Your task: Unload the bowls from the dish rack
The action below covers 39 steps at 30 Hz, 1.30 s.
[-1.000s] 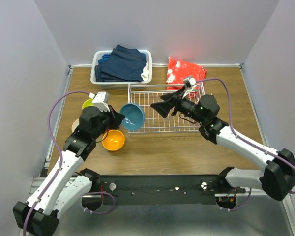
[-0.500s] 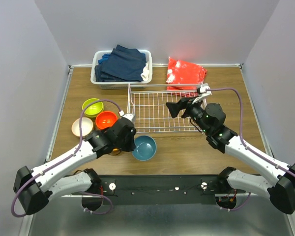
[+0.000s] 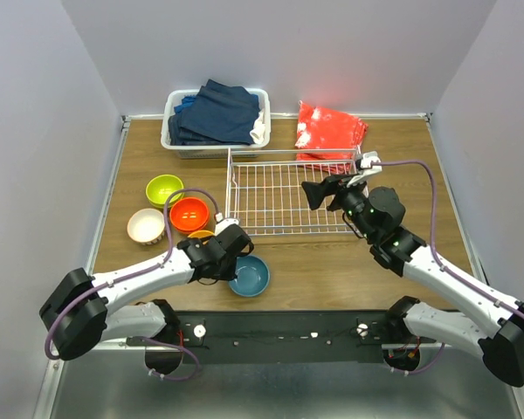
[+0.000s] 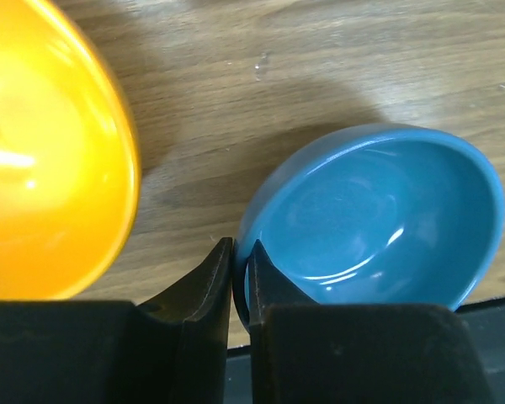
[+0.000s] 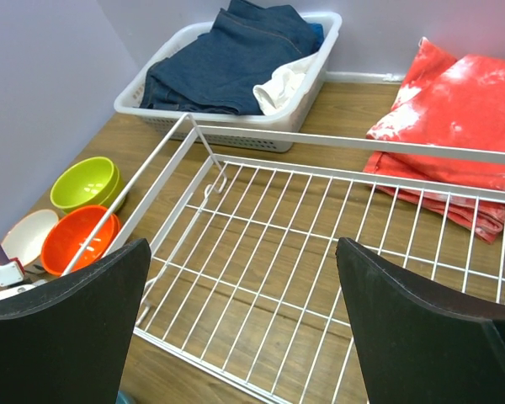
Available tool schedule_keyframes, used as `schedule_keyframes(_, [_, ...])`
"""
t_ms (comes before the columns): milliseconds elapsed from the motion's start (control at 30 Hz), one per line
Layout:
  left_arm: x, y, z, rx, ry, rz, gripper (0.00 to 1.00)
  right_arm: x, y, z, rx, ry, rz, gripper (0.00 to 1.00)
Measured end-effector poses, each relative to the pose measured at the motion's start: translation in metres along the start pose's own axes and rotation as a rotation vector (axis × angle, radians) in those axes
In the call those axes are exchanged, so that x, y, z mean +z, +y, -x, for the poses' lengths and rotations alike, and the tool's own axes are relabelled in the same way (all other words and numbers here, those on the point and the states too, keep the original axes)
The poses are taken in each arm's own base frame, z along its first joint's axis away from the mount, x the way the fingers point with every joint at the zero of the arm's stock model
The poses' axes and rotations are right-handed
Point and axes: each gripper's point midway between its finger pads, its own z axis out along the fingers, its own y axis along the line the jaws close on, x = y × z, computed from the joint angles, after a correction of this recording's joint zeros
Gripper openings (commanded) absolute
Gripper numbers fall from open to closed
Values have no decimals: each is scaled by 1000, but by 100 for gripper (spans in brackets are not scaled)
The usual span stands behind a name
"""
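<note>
The teal blue bowl (image 3: 249, 276) (image 4: 379, 210) sits upright on the table in front of the dish rack (image 3: 288, 233). My left gripper (image 3: 230, 262) (image 4: 240, 244) is shut on its near rim, one finger inside and one outside. Beside it a yellow-orange bowl (image 4: 42, 168) lies partly under my left arm (image 3: 201, 236). Red-orange (image 3: 190, 214), lime green (image 3: 164, 188) and white (image 3: 146, 225) bowls stand left of the rack. No bowl shows in the rack (image 5: 362, 143). My right gripper (image 3: 319, 190) (image 5: 242, 248) hangs open over its right half, holding nothing.
A white plastic tub (image 3: 179, 147) of dark blue clothes stands behind the rack at the back left. A red bag (image 3: 330, 129) lies behind the rack on the right. The table's front edge runs just below the teal bowl.
My left arm carried the teal bowl from the rack's left edge down to the table near the front. My right gripper pulled back to the right over the rack.
</note>
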Motion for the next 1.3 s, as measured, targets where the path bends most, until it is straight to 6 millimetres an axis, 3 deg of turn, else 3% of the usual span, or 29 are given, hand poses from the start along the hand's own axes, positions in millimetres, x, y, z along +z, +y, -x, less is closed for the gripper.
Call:
schedule_keyframes(300, [7,4,1,-22,-20,27,49,-4,-7,1,-18,2,-36,99])
schedule_keyframes(533, [-17,-2,19,-46,-113,-39,73,-12,-18,2,-47,14,-89,98])
schedule_keyframes(733, [-70,-11,61,-60,-280,-114,91,-27,-40,24,-65,-23,-222,100])
schedule_keyframes(867, [-103,-1,85,-51,-391,-91,99,-47,-60,48,-59,-79,-348,100])
schedule_keyframes(1000, [-138,23,100,-58,-504,-29,99,-81,-81,74,-39,-146,-476,100])
schedule_keyframes(1300, [-246,94,115,-204,-874,-32,99,-159,-105,114,32,-291,-595,100])
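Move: The blue bowl stands right at the left hand, its near-left rim still between the barely open fingers; its middle is about 5 cm right, 1 cm ahead and 2 cm lower. From that hand the yellow bowl is some 8 cm ahead and 8 cm left, the red bowls about 17 cm ahead and 11 cm left. From the right hand the blue bowl lies roughly 21 cm left, 17 cm back and 24 cm below. Sinking barely a centimetre, the left hand goes on opening its fingers to full width, comes free of the blue bowl's rim, and climbs some 25 cm, then also swings about 13 cm left as its fingers tip up roughly 50 degrees. The empty right hand, still wide open, sweeps about 19 cm right, away from the rack, rising and drawing back 8 cm each and turning clockwise. ##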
